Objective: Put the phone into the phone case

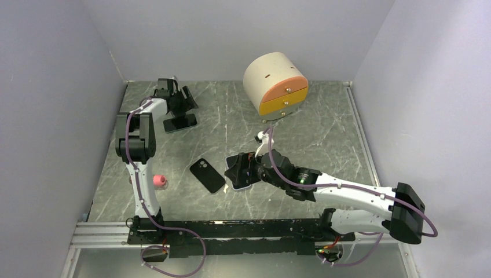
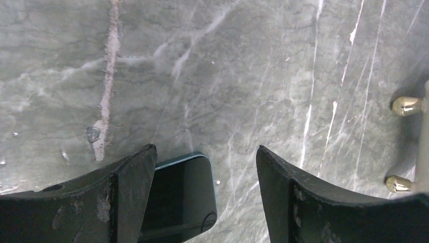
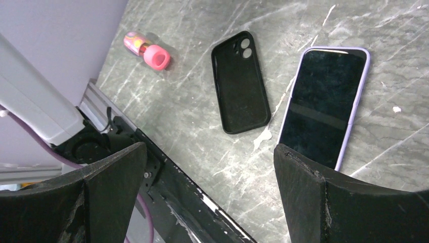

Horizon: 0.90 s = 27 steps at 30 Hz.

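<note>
A lilac-edged phone (image 3: 324,106) lies screen up on the marble table, with the empty black phone case (image 3: 240,88) just to its left, cavity up. In the top view the case (image 1: 207,175) sits left of the phone (image 1: 245,186). My right gripper (image 3: 210,147) hovers open over the phone's near end (image 1: 236,172), holding nothing. My left gripper (image 1: 184,104) is at the far left back, open (image 2: 205,148), low over a second dark phone with a teal rim (image 2: 187,192). That phone's corner shows beside the left finger (image 2: 131,187).
A pink and red small bottle (image 1: 159,181) lies near the left arm's base (image 3: 146,50). A beige round drawer unit with an orange front (image 1: 275,84) stands at the back centre; its brass feet (image 2: 404,105) show in the left wrist view. Grey walls close three sides.
</note>
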{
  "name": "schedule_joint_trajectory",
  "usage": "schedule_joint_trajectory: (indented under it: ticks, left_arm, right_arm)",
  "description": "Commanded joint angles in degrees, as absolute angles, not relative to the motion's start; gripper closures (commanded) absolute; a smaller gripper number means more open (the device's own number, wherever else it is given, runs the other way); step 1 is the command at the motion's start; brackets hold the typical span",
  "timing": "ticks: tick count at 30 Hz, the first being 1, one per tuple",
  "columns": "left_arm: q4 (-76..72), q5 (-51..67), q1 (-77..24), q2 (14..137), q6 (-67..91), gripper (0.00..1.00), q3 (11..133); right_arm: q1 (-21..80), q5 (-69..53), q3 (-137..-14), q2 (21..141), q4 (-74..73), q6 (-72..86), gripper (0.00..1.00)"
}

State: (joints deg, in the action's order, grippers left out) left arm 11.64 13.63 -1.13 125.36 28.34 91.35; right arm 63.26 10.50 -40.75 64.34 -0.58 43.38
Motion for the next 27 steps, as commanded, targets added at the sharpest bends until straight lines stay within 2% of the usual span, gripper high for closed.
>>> schedule_joint_trajectory:
  ticks: [1,14,21,27]
  left_arm:
    - [15.6,17.5,-2.3,125.3,28.3,0.23,91.2]
    - [25.8,7.3,-3.8,117.9,26.2,0.24,82.9]
    - [29.5,1.1,-3.8,109.2,28.0,0.24,75.8]
    - [33.2,-8.0,-3.8,105.0,28.1,0.22,76.4]
  right_arm:
    - [63.4,11.9,-40.5,61.7,1.3,45.0,0.02]
    - [63.4,9.6,-40.5,62.9,2.5,45.6,0.02]
    - [63.4,8.9,-41.1,64.3,2.3,45.5,0.02]
    - [63.4,9.6,-40.2,62.8,3.9,46.1,0.02]
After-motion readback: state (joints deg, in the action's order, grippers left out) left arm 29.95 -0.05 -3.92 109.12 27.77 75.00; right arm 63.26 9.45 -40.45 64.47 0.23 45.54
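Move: The loose black phone lies flat just behind the left hand, its middle about 6 cm back, 4 cm to the left and 3 cm below. The black case is some 30 cm back and 11 cm to the right; the drawer cabinet is about 38 cm to the right and 3 cm farther out. From the right hand the loose black phone is about 32 cm ahead, 22 cm left and 16 cm below. The open left hand sweeps back about 13 cm, dragging the black phone's right end around, finally veering slightly left. ##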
